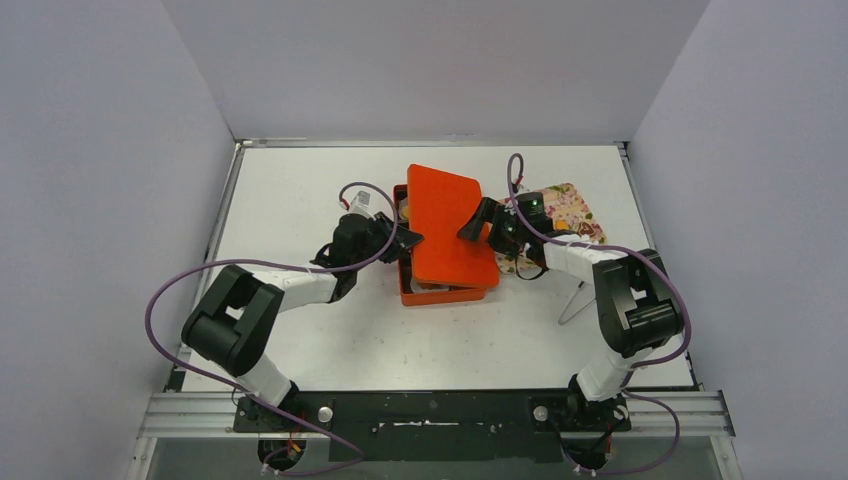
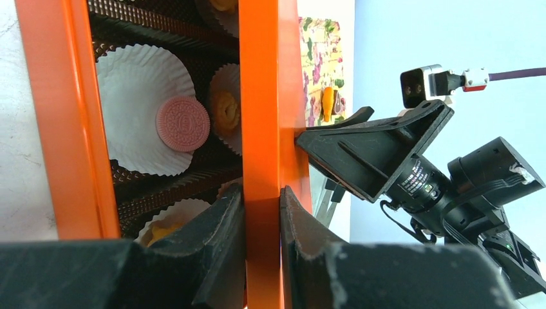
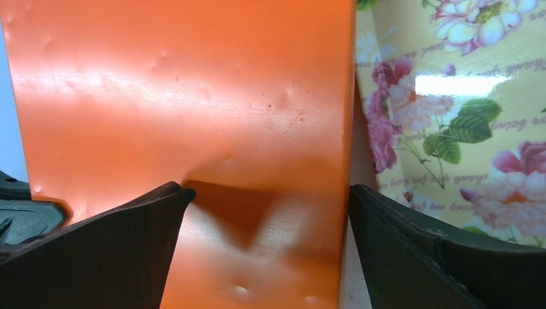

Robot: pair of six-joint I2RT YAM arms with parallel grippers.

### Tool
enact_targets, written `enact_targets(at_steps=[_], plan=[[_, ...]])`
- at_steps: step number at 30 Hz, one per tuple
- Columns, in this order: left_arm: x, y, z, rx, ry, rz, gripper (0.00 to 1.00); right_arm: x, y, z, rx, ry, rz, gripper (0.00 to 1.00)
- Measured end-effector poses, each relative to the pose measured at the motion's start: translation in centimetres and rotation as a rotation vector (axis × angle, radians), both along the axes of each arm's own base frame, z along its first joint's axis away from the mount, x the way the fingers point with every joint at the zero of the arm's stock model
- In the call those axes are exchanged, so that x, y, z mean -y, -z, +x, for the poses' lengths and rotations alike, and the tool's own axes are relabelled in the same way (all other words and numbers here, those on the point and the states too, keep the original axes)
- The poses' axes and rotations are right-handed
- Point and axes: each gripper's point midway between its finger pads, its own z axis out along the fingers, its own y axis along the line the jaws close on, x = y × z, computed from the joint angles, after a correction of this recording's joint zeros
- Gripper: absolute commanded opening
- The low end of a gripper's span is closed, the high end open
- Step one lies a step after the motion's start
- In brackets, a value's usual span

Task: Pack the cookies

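Observation:
An orange lid point(image 1: 450, 220) lies askew over the orange box point(image 1: 440, 293). My left gripper point(image 1: 405, 240) is shut on the lid's left edge point(image 2: 263, 129). Under the raised lid, the left wrist view shows cookies in white paper cups: a pink one point(image 2: 183, 123), a yellow one point(image 2: 225, 111) and another yellow one point(image 2: 161, 233). My right gripper point(image 1: 478, 222) is open at the lid's right edge, with one finger point(image 3: 129, 219) over the lid point(image 3: 193, 96) and the other point(image 3: 399, 225) past its edge. An orange cookie point(image 2: 328, 103) lies on the flowered tray point(image 2: 319, 58).
The flowered tray point(image 1: 570, 205) lies right of the box, under the right arm, and fills the right side of the right wrist view point(image 3: 463, 96). Grey walls enclose the white table on three sides. Purple cables loop from both arms.

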Motion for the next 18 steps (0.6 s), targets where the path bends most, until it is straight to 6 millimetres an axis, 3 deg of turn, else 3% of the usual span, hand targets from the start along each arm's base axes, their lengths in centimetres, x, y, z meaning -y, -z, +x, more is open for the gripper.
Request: enact_targets(at_steps=[3,8,14,18], plan=[[-0.2,-0.3,-0.2,0.000,-0.002,0.008,0.12,-0.2,-0.2,-0.1,0.012,0.000,-0.025,1.00],[-0.8,-0.2,-0.4,-0.001,-0.013,0.043,0.33,-0.8,-0.5,-0.1,0.030,-0.016,-0.065,1.00],[-2.2,2.3,-1.2,-0.060,-0.028,0.162,0.48,-1.7,-0.2,-0.8,0.029,-0.043,-0.102,1.00],[-3.1,2.6,-1.5,-0.068,-0.039,0.214,0.58,-2.0,0.0,-1.2,0.028,-0.059,-0.116,1.00]])
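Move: The left fingers pinch the red lid's raised left edge; the cookie box it is to cover has its middle about 6 cm to this hand's right, 1 cm back and 7 cm below. From the right hand, open at the lid's right edge, the lid's middle is some 5 cm left and 1 cm farther out, about level in height, and the box's middle 7 cm left, 1 cm back and 3 cm down. The floral tray lies about 14 cm to the right hand's right, 1 cm ahead and 5 cm lower. Outer finger still alongside the lid's right edge, the wide-open right hand pushes the lid about 2 cm left, easing back slightly late on. The left hand carries its edge left, then opens to let go, dropping some 3 cm while continuing left and slightly back, about 3 cm sideways in all, and rolling its left side up about 10 degrees. ##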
